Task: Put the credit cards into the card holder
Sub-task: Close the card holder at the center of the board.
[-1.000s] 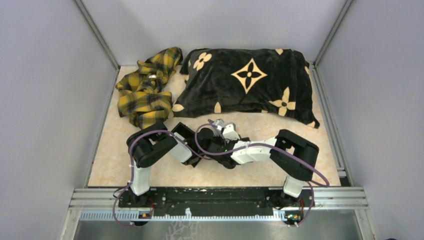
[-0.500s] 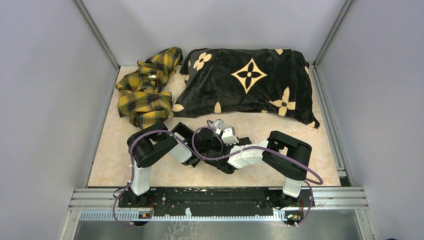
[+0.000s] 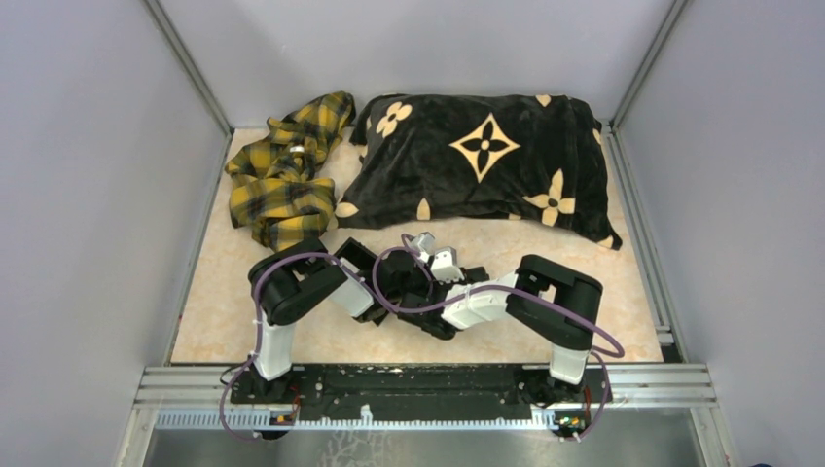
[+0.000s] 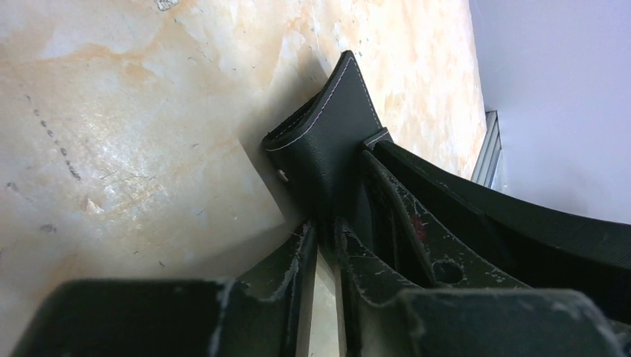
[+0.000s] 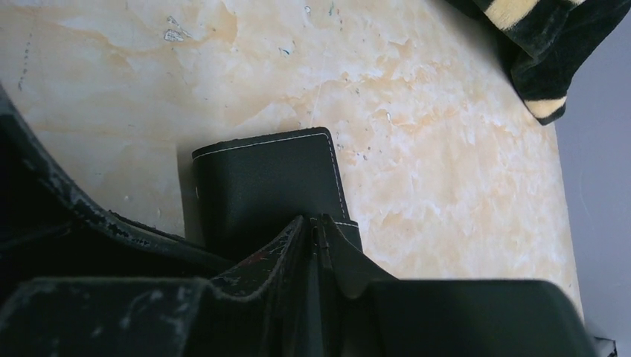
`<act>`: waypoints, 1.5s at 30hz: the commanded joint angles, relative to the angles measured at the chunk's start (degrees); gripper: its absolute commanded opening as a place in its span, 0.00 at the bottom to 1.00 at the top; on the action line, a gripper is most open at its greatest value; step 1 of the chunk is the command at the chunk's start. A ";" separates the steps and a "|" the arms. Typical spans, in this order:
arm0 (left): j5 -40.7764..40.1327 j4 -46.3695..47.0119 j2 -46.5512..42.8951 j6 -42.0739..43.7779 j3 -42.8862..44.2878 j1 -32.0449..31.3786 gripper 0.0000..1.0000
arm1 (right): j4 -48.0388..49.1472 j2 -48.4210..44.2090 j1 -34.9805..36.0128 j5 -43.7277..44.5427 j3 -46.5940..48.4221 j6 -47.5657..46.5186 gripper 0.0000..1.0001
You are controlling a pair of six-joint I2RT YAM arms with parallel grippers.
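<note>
The card holder (image 4: 327, 134) is a small black case with white stitching, standing on edge on the marbled table (image 4: 111, 126). My left gripper (image 4: 326, 227) is shut on its near flap. From the other side my right gripper (image 5: 318, 223) sits at the near edge of the card holder (image 5: 260, 186), its jaws only a narrow slit apart; whether anything is between them does not show. One scratched right finger (image 4: 417, 223) lies just beside the left jaws. From above, the left arm (image 3: 292, 287) and right arm (image 3: 559, 292) meet at the table's middle and cover the holder. No credit cards are in view.
A black pillow with cream flower marks (image 3: 477, 161) lies across the back; its corner (image 5: 551, 44) shows in the right wrist view. A yellow plaid cloth (image 3: 282, 170) is bunched at the back left. Grey walls close in both sides, and a metal rail (image 3: 428, 384) runs along the near edge.
The right arm has shifted a little to the left, toward the left gripper. The left arm has stayed where it was.
</note>
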 commanded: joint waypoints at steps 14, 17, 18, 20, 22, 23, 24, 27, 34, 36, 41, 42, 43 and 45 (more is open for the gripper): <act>-9.56 -34.09 -7.36 5.92 3.71 -0.73 0.55 | 11.81 -11.92 3.58 -30.19 1.00 2.37 0.36; -10.41 -38.53 -8.78 7.43 7.55 -0.76 0.57 | 9.90 -15.23 3.44 -28.04 0.99 2.09 0.36; -10.71 -40.22 -9.33 7.75 8.65 -0.72 0.58 | 9.35 -16.10 3.32 -27.43 0.94 2.05 0.36; -11.11 -42.04 -10.24 8.19 10.36 -0.78 0.58 | 8.68 -18.21 3.37 -26.68 0.50 2.09 0.36; -11.68 -43.75 -11.15 8.71 11.78 -0.79 0.59 | 8.73 -20.70 3.37 -26.27 -0.28 2.13 0.37; -11.99 -44.82 -11.59 9.08 12.70 -0.75 0.59 | 8.48 -21.77 3.36 -25.96 -0.52 2.13 0.37; -12.39 -46.06 -11.98 9.28 13.49 -0.72 0.59 | 8.14 -22.76 3.38 -25.43 -0.77 2.11 0.37; -13.48 -48.60 -13.69 9.75 15.18 -0.88 0.60 | 6.82 -25.80 3.43 -24.20 -1.43 2.33 0.37; -19.47 -56.42 -20.33 13.17 18.87 -1.15 0.63 | 4.86 -36.54 3.65 -20.03 -6.85 5.02 0.37; -22.09 -58.29 -23.57 14.20 18.82 -1.37 0.63 | 4.44 -39.63 3.65 -17.92 -8.87 5.09 0.38; -31.95 -60.61 -35.37 17.15 15.50 -3.80 0.66 | -0.06 -47.25 1.70 -11.50 -11.86 6.18 0.52; -34.31 -60.87 -37.74 17.83 14.41 -4.41 0.66 | -0.76 -49.09 0.80 -10.82 -12.44 5.91 0.54; -36.64 -60.89 -40.28 18.53 13.24 -5.00 0.66 | -1.42 -50.82 -0.08 -10.20 -12.97 5.80 0.56; -41.39 -60.86 -45.06 18.71 10.01 -5.92 0.66 | -2.01 -55.93 -1.64 -8.95 -14.53 5.24 0.61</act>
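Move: The card holder is between both hands: its middle lies about 3 cm right and 1 cm back of the left hand, at its left edge, and about 2 cm left and 1 cm back of the right fingertips, which are on its strap. Both hands are about 1 cm above that middle. From the left hand, the black box stands roughly 15 cm left and 3 cm farther out, the dark pillow some 28 cm ahead and 9 cm right. Both grippers open and leave the card holder, the left rising 16 cm and leftward, the right rising 9 cm. ##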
